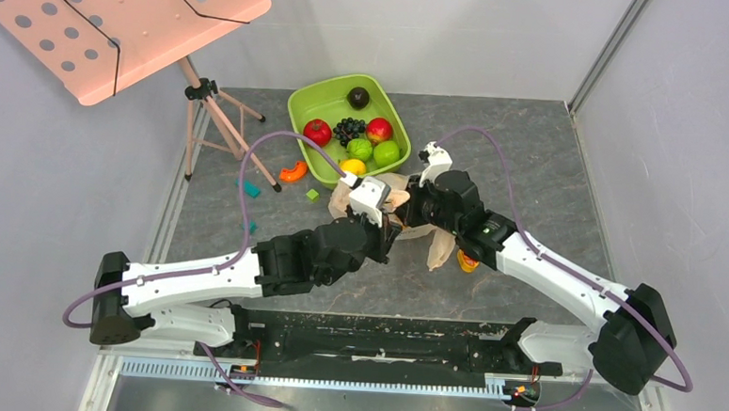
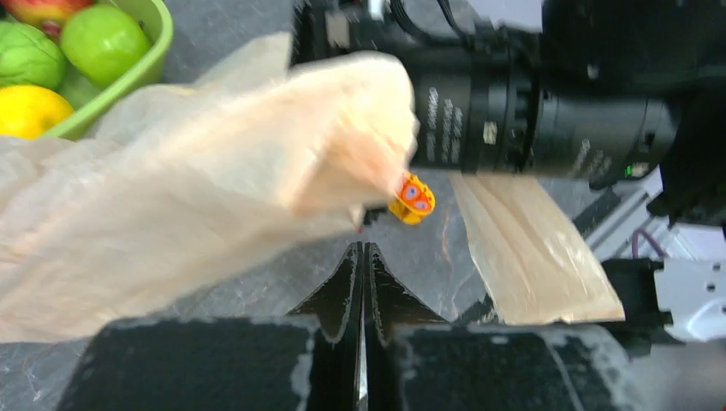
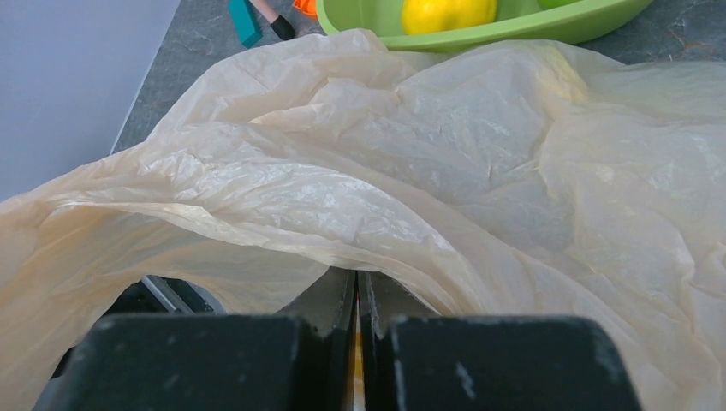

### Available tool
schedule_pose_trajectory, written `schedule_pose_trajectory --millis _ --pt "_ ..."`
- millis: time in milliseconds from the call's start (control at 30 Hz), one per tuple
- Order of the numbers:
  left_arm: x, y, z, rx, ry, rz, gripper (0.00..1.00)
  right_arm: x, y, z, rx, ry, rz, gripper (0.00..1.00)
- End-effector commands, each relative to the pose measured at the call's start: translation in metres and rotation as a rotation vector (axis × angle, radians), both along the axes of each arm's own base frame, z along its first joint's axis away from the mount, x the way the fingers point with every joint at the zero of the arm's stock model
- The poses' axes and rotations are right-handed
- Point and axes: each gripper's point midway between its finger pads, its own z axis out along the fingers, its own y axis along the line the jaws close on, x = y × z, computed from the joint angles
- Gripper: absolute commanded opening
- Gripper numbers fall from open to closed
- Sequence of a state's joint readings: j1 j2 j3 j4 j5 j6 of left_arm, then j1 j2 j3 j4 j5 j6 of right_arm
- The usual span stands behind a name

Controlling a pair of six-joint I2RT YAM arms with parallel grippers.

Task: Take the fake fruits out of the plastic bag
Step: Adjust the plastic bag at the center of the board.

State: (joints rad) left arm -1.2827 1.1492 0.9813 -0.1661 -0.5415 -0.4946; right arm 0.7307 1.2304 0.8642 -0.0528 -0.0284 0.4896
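Observation:
The peach-beige plastic bag (image 1: 441,251) lies crumpled in the middle of the table under both wrists. In the right wrist view the bag (image 3: 479,145) arches up from my right gripper (image 3: 356,276), which is shut on its edge. My left gripper (image 2: 361,250) is shut and empty, its tips just below the lifted bag (image 2: 197,180). In the top view both grippers, left (image 1: 390,229) and right (image 1: 405,213), meet over the bag. No banana or red-purple grape bunch shows. A round yellow fruit (image 1: 351,166) lies in the green tub.
The green tub (image 1: 302,99) at the back holds apples, limes and a blackish-blue grape bunch (image 1: 349,129). A small orange-yellow thing (image 1: 468,263) lies by the bag's near right side. Small coloured blocks (image 1: 293,172) and a music stand's tripod (image 1: 216,118) are to the left.

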Motion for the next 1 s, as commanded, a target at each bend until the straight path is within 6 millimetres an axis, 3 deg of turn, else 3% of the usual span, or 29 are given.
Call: schedule_pose_trajectory --millis 0,200,600,967 --pt "0.03 0.007 0.044 -0.152 -0.055 0.142 0.02 0.002 -0.004 0.014 0.043 -0.038 -0.023 0.0" --pt "0.048 0.008 0.035 -0.131 -0.051 0.176 0.02 0.0 -0.005 0.013 0.044 -0.037 -0.024 0.0" --pt "0.07 -0.011 0.006 -0.009 -0.06 0.212 0.02 0.002 -0.01 0.016 0.037 -0.049 -0.052 0.0" --pt "0.11 0.007 -0.03 0.092 -0.039 0.334 0.02 0.013 -0.027 -0.001 -0.067 -0.042 -0.133 0.0"
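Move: The plastic bag's middle is about 8 cm ahead of the left hand, 4 cm to its left and 14 cm below; a loose handle flap stands up just in front of that gripper. The green basket is some 27 cm ahead and 12 cm left, the orange toy about 3 cm back and 17 cm right, both on the table. From the right hand, already at the bag's mouth, the bag's middle is about 3 cm left, level fore and aft, and 9 cm below. The left gripper, still shut, comes up against the bag's standing handle flap and reaches in under it at the mouth beside the right fingers. It travels about 9 cm forward, lifting slightly before sinking to end some 4 cm lower, and swings roughly 15 degrees counter-clockwise. The right hand keeps its shut fingers at the bag's rim, easing about 2 cm to its right late on. ##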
